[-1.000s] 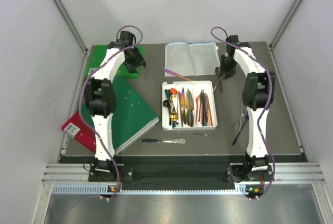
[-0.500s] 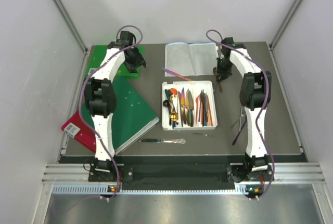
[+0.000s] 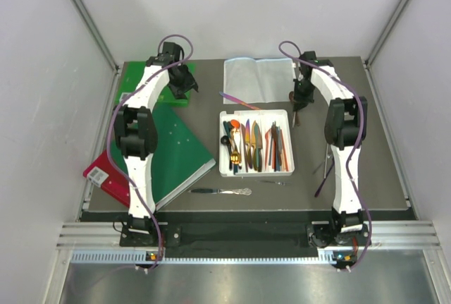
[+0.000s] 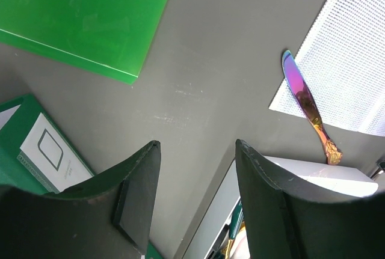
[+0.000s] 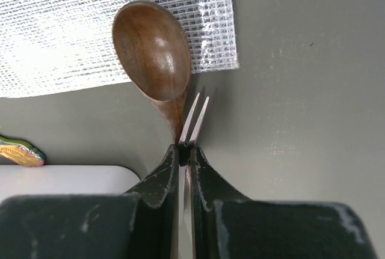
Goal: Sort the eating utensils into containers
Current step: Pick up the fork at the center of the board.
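My right gripper (image 5: 185,151) is shut on a slim two-tined fork (image 5: 196,115). Its tines stick out ahead of the jaws, right beside the handle of a brown wooden spoon (image 5: 152,48). From above, the right gripper (image 3: 299,99) sits just past the far right corner of the white divided tray (image 3: 255,112), which holds several coloured utensils. An iridescent knife (image 4: 307,103) lies partly on the mesh pouch, beyond the tray. My left gripper (image 4: 197,145) hangs open over bare table, with nothing between its fingers, to the tray's far left (image 3: 189,87).
A clear mesh pouch (image 3: 257,78) lies at the table's back. Green books (image 3: 176,142) and a red one (image 3: 102,177) cover the left side. A silver knife (image 3: 222,191) lies in front of the tray. More slim utensils (image 3: 328,159) lie to its right.
The right gripper shifted slightly left over the spoon and fork, and its jaws closed on the fork. The left arm has not moved.
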Robot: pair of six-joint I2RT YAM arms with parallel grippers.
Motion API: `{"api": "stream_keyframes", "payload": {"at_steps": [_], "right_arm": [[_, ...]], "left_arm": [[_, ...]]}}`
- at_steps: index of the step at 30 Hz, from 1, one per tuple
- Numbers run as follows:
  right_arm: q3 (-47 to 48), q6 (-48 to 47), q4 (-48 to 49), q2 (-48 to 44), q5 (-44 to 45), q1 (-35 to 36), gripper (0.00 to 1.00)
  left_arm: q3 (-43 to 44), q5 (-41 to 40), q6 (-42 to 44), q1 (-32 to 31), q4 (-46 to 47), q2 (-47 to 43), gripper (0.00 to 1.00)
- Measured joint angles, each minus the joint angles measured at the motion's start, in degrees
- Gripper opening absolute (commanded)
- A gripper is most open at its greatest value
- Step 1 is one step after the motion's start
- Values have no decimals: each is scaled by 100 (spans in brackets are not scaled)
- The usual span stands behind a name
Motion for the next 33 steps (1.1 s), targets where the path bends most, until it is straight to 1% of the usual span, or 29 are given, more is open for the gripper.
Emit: {"api": "stream_keyframes", "payload": {"at_steps": [8,11,17,22,24,27,30,33], "right_arm": [[-4,-57,11,-81,26,0,0],[-4,-72,7,-120,42,0,7],[-17,-83,0,-131,42,0,5],[-17,-87,4,-131,37,0,17],[-17,-109,4,-131,26,0,27],[-17,-138,-4,-131,-13,0,32],[-74,-151,2,-140,-22,0,32],[-240,-186,4,-162,0,0,30]], "left_arm": [[0,46,-2,-35,2,2,58],[0,66,-2,-37,2,2,57],[0,85,-2,-55,2,2,57],[0,87,-2,-72,4,2,57],[0,87,-2,-81,2,0,57],[0,87,0,-92,2,2,57],[0,90,-2,-109,2,2,57],[0,94,-2,-122,2,2,57]]}}
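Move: My right fingers are already shut on the fork near its tines; its middle lies about 2 cm back and 1 cm below. The wooden spoon lies right beneath, middle about level and 2 cm down. The tray's middle is some 12 cm back and 15 cm left; the white mat's is about 10 cm ahead and 13 cm left. From my left hand the fork lies roughly 39 cm right, 6 cm back and 9 cm below. With my right fingers shut at the fork's neck I rise only about 1 cm above the wooden spoon, pause there, and open to roughly a third, letting go of the fork. Then, fingers still apart, I ease back and down again, each a little under 1 cm, around the loose fork. My left hand drifts about 1.5 cm to the right. ##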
